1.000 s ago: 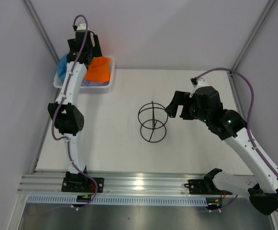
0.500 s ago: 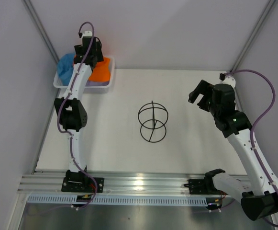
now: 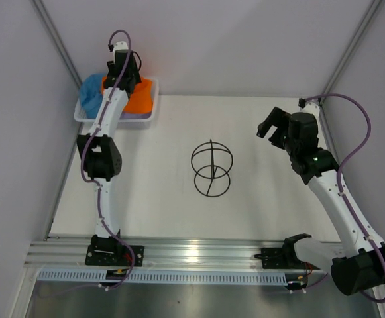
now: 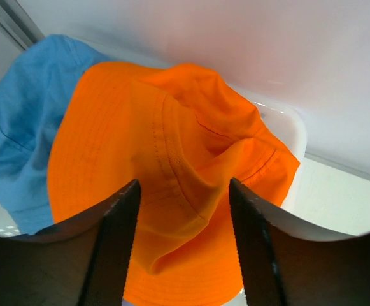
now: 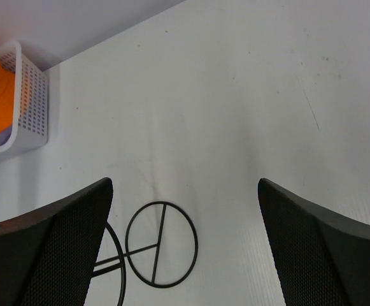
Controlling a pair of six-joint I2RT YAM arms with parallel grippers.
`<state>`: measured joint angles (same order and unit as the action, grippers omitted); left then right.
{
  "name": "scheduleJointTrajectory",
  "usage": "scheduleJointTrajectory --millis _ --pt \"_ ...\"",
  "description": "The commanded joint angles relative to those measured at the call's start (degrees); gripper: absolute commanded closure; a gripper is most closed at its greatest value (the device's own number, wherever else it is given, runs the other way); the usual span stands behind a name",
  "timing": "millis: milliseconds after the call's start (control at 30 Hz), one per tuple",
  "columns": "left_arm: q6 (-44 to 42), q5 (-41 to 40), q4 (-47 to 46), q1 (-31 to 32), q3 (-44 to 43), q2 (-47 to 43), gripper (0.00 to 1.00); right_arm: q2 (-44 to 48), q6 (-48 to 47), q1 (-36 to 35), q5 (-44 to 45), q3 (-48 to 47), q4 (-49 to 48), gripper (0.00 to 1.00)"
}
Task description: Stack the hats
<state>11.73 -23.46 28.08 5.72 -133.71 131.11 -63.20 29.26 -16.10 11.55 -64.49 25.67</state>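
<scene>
An orange hat (image 3: 140, 97) lies crumpled on top in the white basket (image 3: 116, 121) at the far left corner. A blue hat (image 3: 91, 89) spills over the basket's left side, and a strip of a lavender hat (image 3: 136, 114) shows under the orange one. In the left wrist view my left gripper (image 4: 183, 185) hangs low over the orange hat (image 4: 172, 140), jaws apart, astride a raised fold of it, with the blue hat (image 4: 19, 127) to its left. My right gripper (image 3: 272, 126) hovers open and empty at the right, well above the table.
A thin black wire stand (image 3: 211, 167) stands in the middle of the table, seen ahead and to the left between the right fingers (image 5: 161, 244). The basket's mesh wall (image 5: 28, 108) shows at that view's far left. White walls close in behind and at both sides.
The left jaws have narrowed around the orange hat's fold while the arm reached a little further over the basket. The right arm has swung back from the wire stand to the right.
</scene>
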Motion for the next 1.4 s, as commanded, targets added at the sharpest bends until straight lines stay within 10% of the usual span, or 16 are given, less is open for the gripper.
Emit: scheduleJointTrajectory --millis 0,233,400,967,1367 --pt "0.9 -0.6 -1.7 0.2 -2.3 0.7 0.41 1.7 -0.6 0.5 1.2 0.3 -4.7 0.00" --pt "1.1 -0.7 -1.9 0.1 -3.5 0.9 0.51 1.3 0.5 2.8 0.8 0.3 -7.6 0.00" --pt "2.9 -1.3 -2.1 -0.4 -3.3 0.9 0.99 1.2 1.1 4.3 -0.8 0.2 -9.1 0.00" --pt "10.2 19.4 5.9 0.1 5.3 -33.8 0.99 1.8 -0.3 7.3 -18.0 1.9 -12.1 0.00" --pt "24.1 31.5 0.1 11.5 29.1 -58.5 0.99 2.3 -0.8 9.4 -16.2 0.1 -3.2 0.00"
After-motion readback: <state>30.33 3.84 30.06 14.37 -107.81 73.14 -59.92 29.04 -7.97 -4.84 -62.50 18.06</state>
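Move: The orange hat lies right at the left gripper's fingertips, a fold of it between them, its middle about 4 cm below and 2 cm back. The blue hat is some 14 cm left of the hand and 3 cm back. The purple hat lies under the orange one, about 7 cm back, 1 cm right and 9 cm down. From the right gripper the orange hat is roughly 27 cm ahead, 53 cm left and 8 cm lower. Keep the left gripper nearly still over the basket and close its part-open fingers until they pinch the orange hat's fold; then lift it fast, about 30 cm up and as far back, swinging some 12 cm right late on, while the wrist tips up and turns clockwise by about 30 degrees. Let the empty right gripper rise about 3 cm, fingers open. ##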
